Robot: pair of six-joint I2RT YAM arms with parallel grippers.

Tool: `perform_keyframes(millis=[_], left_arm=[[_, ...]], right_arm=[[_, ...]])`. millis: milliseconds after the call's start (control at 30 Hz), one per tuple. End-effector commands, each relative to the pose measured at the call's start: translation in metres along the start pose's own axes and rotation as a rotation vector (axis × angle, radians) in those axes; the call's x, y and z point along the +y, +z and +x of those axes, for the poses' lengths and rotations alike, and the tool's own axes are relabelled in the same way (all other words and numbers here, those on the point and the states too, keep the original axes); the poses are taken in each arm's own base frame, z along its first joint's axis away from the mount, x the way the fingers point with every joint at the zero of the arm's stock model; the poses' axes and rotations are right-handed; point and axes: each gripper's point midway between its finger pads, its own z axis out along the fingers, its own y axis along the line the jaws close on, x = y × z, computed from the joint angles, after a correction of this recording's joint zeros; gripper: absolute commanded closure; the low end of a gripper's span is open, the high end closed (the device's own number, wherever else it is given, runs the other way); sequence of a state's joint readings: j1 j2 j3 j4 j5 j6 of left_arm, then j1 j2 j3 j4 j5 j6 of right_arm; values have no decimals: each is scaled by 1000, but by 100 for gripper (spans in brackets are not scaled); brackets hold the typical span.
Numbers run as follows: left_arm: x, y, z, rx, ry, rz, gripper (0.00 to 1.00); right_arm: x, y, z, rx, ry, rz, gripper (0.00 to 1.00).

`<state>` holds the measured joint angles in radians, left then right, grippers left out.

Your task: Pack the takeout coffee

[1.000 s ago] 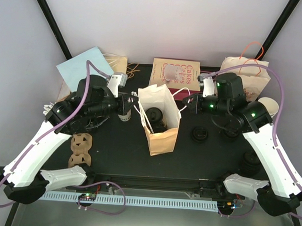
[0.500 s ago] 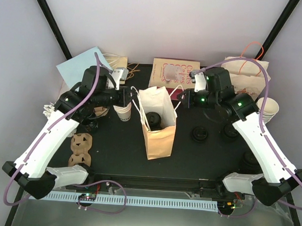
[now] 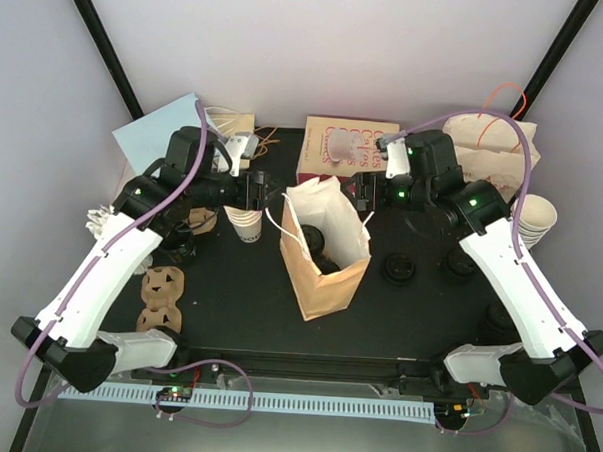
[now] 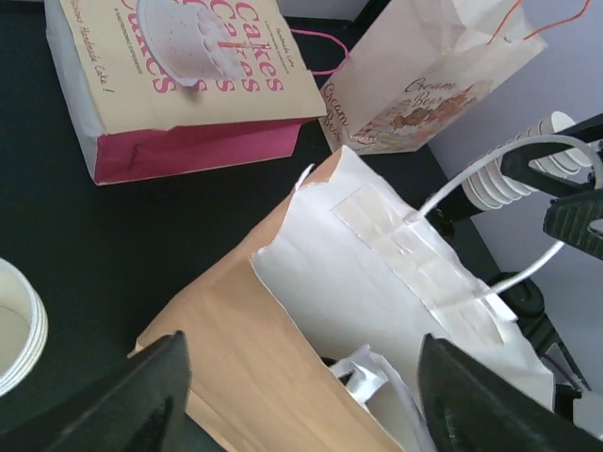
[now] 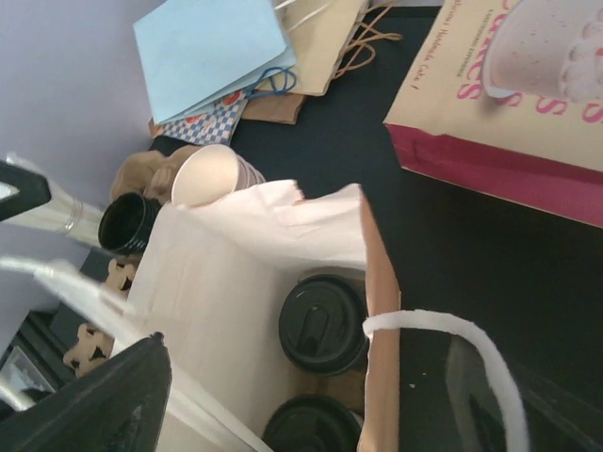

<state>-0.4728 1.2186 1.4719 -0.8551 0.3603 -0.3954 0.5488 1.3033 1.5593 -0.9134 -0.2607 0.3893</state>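
Note:
A brown paper bag (image 3: 324, 272) with a white lining stands open at mid-table. Inside it sit two cups with black lids (image 5: 323, 323), (image 5: 316, 428), the takeout coffee. My left gripper (image 3: 255, 192) hangs open just left of the bag's mouth. In its wrist view the gripper (image 4: 301, 405) spans the bag's near wall (image 4: 236, 358) and a white handle (image 4: 372, 377), gripping neither. My right gripper (image 3: 365, 194) is open at the bag's right rim. In its own view the gripper (image 5: 311, 414) looks down into the bag, a handle loop (image 5: 443, 330) lying loose between its fingers.
A pink "Cakes" bag (image 3: 347, 148) lies behind the brown bag, a blue bag (image 3: 161, 130) at back left, a cream printed bag (image 3: 490, 144) at back right. Nested cups (image 3: 244, 221) stand left, more (image 3: 537, 218) right. Pulp carriers (image 3: 161, 300) and loose lids (image 3: 398, 267) lie nearby.
Both grippers were shut on the bag's handles and have now opened, letting them go. The bag has tilted and shifted slightly right.

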Motion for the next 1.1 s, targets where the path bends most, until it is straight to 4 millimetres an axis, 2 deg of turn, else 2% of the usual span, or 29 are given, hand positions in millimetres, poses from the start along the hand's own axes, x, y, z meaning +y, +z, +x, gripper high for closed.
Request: perform_keyframes(millis=[0, 67, 233, 400, 533, 800, 1067], left_arm=[[-21, -37, -21, -116, 70, 41, 25], [-24, -50, -23, -147, 84, 30, 17], [-19, -86, -21, -223, 119, -51, 2], [-6, -107, -8, -258, 142, -130, 1], [5, -116, 6, -291, 159, -162, 1], [38, -106, 49, -376, 211, -204, 1], [86, -99, 76, -516, 172, -328, 1]], right_arm=[[-1, -24, -17, -107, -44, 47, 12], [-2, -34, -20, -145, -57, 62, 2], [-5, -63, -29, -268, -108, 106, 0], [-15, -100, -30, -423, -144, 170, 0], [-29, -122, -20, -522, -142, 226, 0], [-58, -130, 26, -660, -153, 261, 0], [-95, -110, 67, -679, -129, 347, 0]])
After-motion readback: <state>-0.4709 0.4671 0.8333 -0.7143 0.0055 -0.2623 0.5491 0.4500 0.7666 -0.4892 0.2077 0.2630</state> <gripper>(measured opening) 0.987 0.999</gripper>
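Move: The paper bag with the lidded coffees stands between the open grippers, its mouth a little below them. Its middle is about 12 cm right of the left hand, 5 cm back and 16 cm down; from the right hand, some 7 cm left, 6 cm back and equally far down. The white cup stack lies about 5 cm ahead and 5 cm left of the left hand, and a black lid 12 cm right and 4 cm back of the right hand, both low on the table. Open both grippers the rest of the way to come free of the white handles, and draw the hands apart, away from the bag. Lift both 6 to 7 cm first, then sink: take the left about 11 cm left and 8 cm back, ending lower than it began, and the right some 13 cm right and 7 cm back, ending slightly lower, fingers swinging round to point more forward and tipping up. ##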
